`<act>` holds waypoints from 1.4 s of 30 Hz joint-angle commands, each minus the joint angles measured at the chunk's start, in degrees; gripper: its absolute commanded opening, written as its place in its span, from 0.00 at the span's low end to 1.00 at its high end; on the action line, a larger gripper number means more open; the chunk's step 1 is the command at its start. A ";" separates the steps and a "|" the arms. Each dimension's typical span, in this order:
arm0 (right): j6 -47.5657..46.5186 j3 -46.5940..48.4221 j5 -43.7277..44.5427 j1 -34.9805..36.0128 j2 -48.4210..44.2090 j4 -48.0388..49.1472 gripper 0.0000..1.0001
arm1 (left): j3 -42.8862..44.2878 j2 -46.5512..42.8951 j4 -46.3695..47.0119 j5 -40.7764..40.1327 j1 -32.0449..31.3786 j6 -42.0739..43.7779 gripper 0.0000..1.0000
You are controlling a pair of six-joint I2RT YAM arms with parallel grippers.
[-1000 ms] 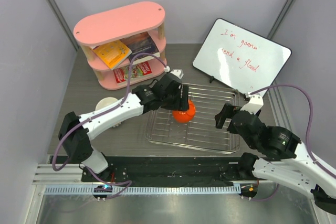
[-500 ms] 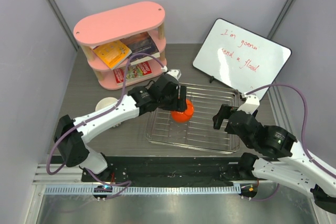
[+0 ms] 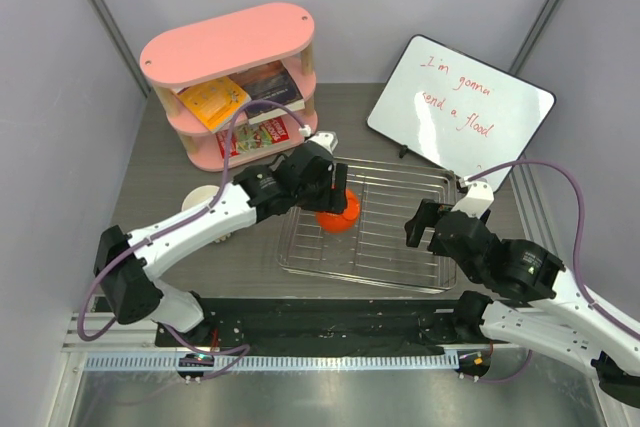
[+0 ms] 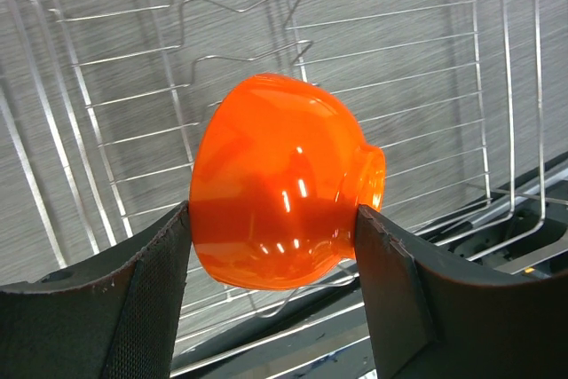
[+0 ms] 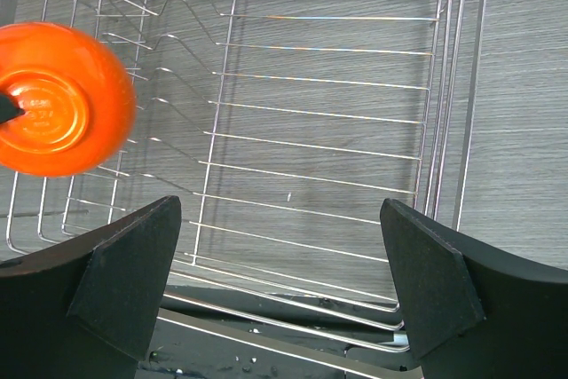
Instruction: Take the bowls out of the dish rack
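My left gripper [image 3: 335, 204] is shut on an orange-red bowl [image 3: 340, 213], pinching it between its rim and foot with the foot turned sideways. It hangs above the left part of the silver wire dish rack [image 3: 400, 237]. In the left wrist view the bowl [image 4: 275, 184] fills the gap between the fingers [image 4: 160, 290], with rack bars [image 4: 426, 86] below. My right gripper [image 3: 424, 224] hovers open over the rack's right end. Its wrist view shows bare rack wires [image 5: 328, 113] and the orange bowl [image 5: 58, 99] at the left edge. A cream bowl [image 3: 203, 198] sits on the table left of the rack, partly behind the left arm.
A pink oval shelf [image 3: 230, 47] holding books stands at the back left. A whiteboard [image 3: 460, 97] with red writing leans at the back right. A black rail [image 3: 330, 322] runs along the near edge by the arm bases.
The left gripper has carried the orange bowl a little to the left over the rack. The right arm has shifted slightly left and stays open.
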 commanded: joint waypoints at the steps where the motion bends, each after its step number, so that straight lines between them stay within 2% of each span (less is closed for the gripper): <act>1: 0.64 -0.32 0.71 -0.05 -0.24 2.08 1.00 | 1.13 -4.40 -2.31 -5.25 -0.07 1.22 0.00; 5: 0.46 -0.41 0.80 -0.14 -0.41 2.08 1.00 | 1.22 -7.38 -7.14 -9.65 0.02 0.52 0.00; 10: 0.37 -0.76 0.89 -0.14 0.02 2.78 1.00 | 0.52 -8.88 -7.84 -9.39 -0.07 1.22 0.00; 13: 0.28 -0.41 0.27 -0.05 0.55 2.87 1.00 | 1.22 -8.88 -10.47 -12.19 0.02 0.70 0.00; 18: -0.33 -0.23 0.44 -0.05 0.38 2.96 1.00 | 2.80 -11.69 -17.94 -24.49 0.02 -1.15 0.00; 21: -0.59 -0.32 0.44 -0.05 0.73 3.05 1.00 | 3.95 -13.53 -26.01 -32.38 0.02 -2.90 0.00; 26: -0.77 -0.23 0.18 -0.05 1.34 3.49 1.00 | 6.14 -14.86 -32.89 -39.53 0.19 -3.79 0.00; 33: -0.95 -0.85 0.18 -0.05 1.43 4.10 1.00 | 9.83 -10.65 -45.09 -48.58 0.37 -5.80 0.00; 38: -1.12 -1.46 -0.08 -0.05 1.17 4.45 1.00 | 12.38 -5.64 -57.14 -58.23 1.95 -15.29 0.00; 42: -1.39 -1.55 -0.17 -0.05 1.17 4.72 1.00 | 12.56 -2.56 -58.74 -58.44 6.34 -14.95 0.00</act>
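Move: The left hand already holds the orange bowl clear of the dish rack; the bowl stack it is bound for stands about 28 cm to its left, roughly level with it in reach and some 13 cm lower. The rack's middle lies around 8 cm to the hand's right, 2 cm back; the pink shelf is some 22 cm left and 19 cm ahead. From the idle right hand, the stack is about 48 cm left, 5 cm ahead. The left hand carries the orange bowl about 20 cm left towards the stack, rising 7 cm and twisting counter-clockwise. ##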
